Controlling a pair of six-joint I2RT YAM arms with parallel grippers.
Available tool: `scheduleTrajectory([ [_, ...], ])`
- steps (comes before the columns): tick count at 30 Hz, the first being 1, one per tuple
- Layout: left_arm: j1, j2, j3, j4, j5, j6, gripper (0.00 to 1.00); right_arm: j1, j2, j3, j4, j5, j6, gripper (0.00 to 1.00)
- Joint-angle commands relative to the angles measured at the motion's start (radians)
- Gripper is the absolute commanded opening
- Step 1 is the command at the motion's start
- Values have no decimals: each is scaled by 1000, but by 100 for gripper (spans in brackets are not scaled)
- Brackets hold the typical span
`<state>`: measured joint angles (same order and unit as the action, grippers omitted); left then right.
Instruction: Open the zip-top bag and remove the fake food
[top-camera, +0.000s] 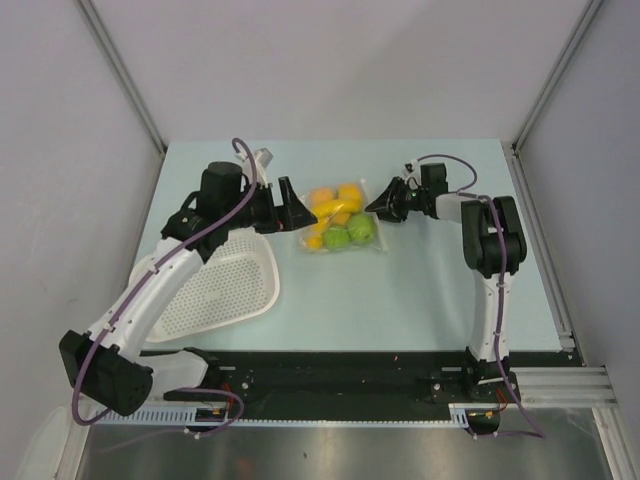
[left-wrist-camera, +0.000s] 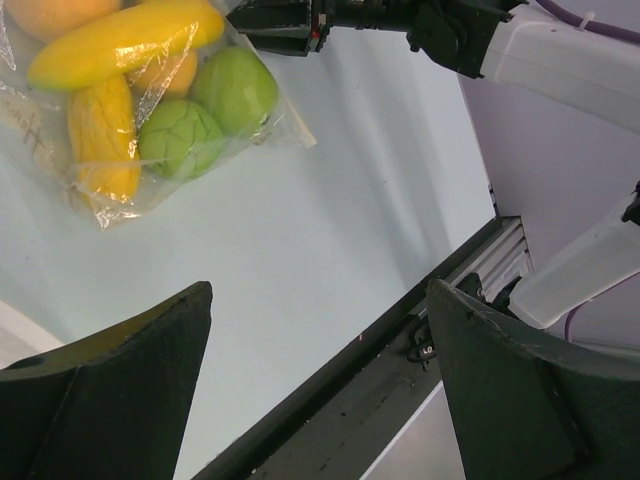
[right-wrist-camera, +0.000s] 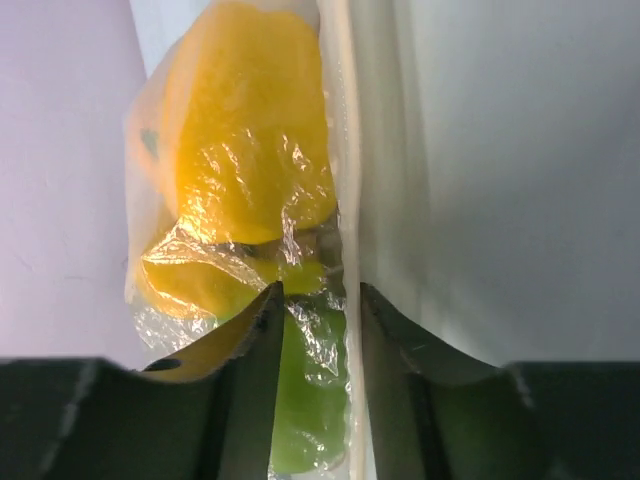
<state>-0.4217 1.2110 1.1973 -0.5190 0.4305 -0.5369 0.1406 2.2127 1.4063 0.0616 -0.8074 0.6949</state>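
The zip-top bag (top-camera: 340, 228) lies on the pale table between my two grippers, clear and crinkly, with fake food inside: green apples (top-camera: 350, 234), yellow bananas and orange pieces (top-camera: 335, 200). My left gripper (top-camera: 298, 213) is high above the table, near the bag's left edge. In the left wrist view it (left-wrist-camera: 320, 290) is wide open and empty, with the bag (left-wrist-camera: 130, 110) ahead of it. My right gripper (top-camera: 376, 207) is at the bag's upper right edge. In the right wrist view it (right-wrist-camera: 320, 290) is closed narrowly on the bag's zip edge (right-wrist-camera: 338, 200).
A white perforated basket (top-camera: 230, 285) lies on the table at the left, under my left arm. The table's black front rail (top-camera: 340, 365) runs along the near edge. Grey walls stand on both sides and behind.
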Motion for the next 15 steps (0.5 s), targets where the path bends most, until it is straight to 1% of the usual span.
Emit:
scheduleTrajectory([
  [1,-6,19,54,14,39,29,91,5,25,79,95,-78,54,32],
  [2,-6,21,58,16,40,28,91,5,27,85,101,-87,63,22],
  [4,-6,28,61,17,43,25,91,5,22,111,84,-110,61,7],
  [5,-6,30,62,19,44,23,90,5,18,124,43,-113,55,0],
  [7,-6,33,65,23,47,22,90,8,-20,158,-26,-113,8,0],
  [8,-6,35,70,27,47,22,91,11,-36,164,-114,-107,-14,0],
  [10,-6,41,74,33,53,23,91,23,-71,193,-205,-79,-109,0],
  [11,-6,50,87,36,53,26,91,30,-99,204,-311,-70,-153,0],
  [12,-6,56,94,34,56,28,91,36,-111,221,-365,-41,-190,0],
  [13,-6,62,102,36,56,32,90,42,-122,246,-418,-29,-265,0],
  [14,-6,76,123,31,54,35,91,59,-146,255,-510,-18,-297,0],
  [15,-6,82,134,31,53,37,90,65,-160,261,-552,14,-326,0],
])
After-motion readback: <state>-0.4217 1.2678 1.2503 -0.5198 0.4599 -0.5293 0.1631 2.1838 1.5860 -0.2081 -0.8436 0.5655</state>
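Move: The right hand's half-open fingers already straddle the bag's right-hand edge, so that edge lies right at the hand point. The green food inside is about 5 cm back and 3 cm left of this hand, the banana level and roughly 10 cm left, and the yellow fruit some 4 cm ahead and 6 cm left, all about 2 cm lower. From the left hand the edge is roughly 18 cm ahead, 16 cm right and 22 cm below. The right fingers shut, pinching the bag's right-hand edge, and lift it about 5 cm off the table. ##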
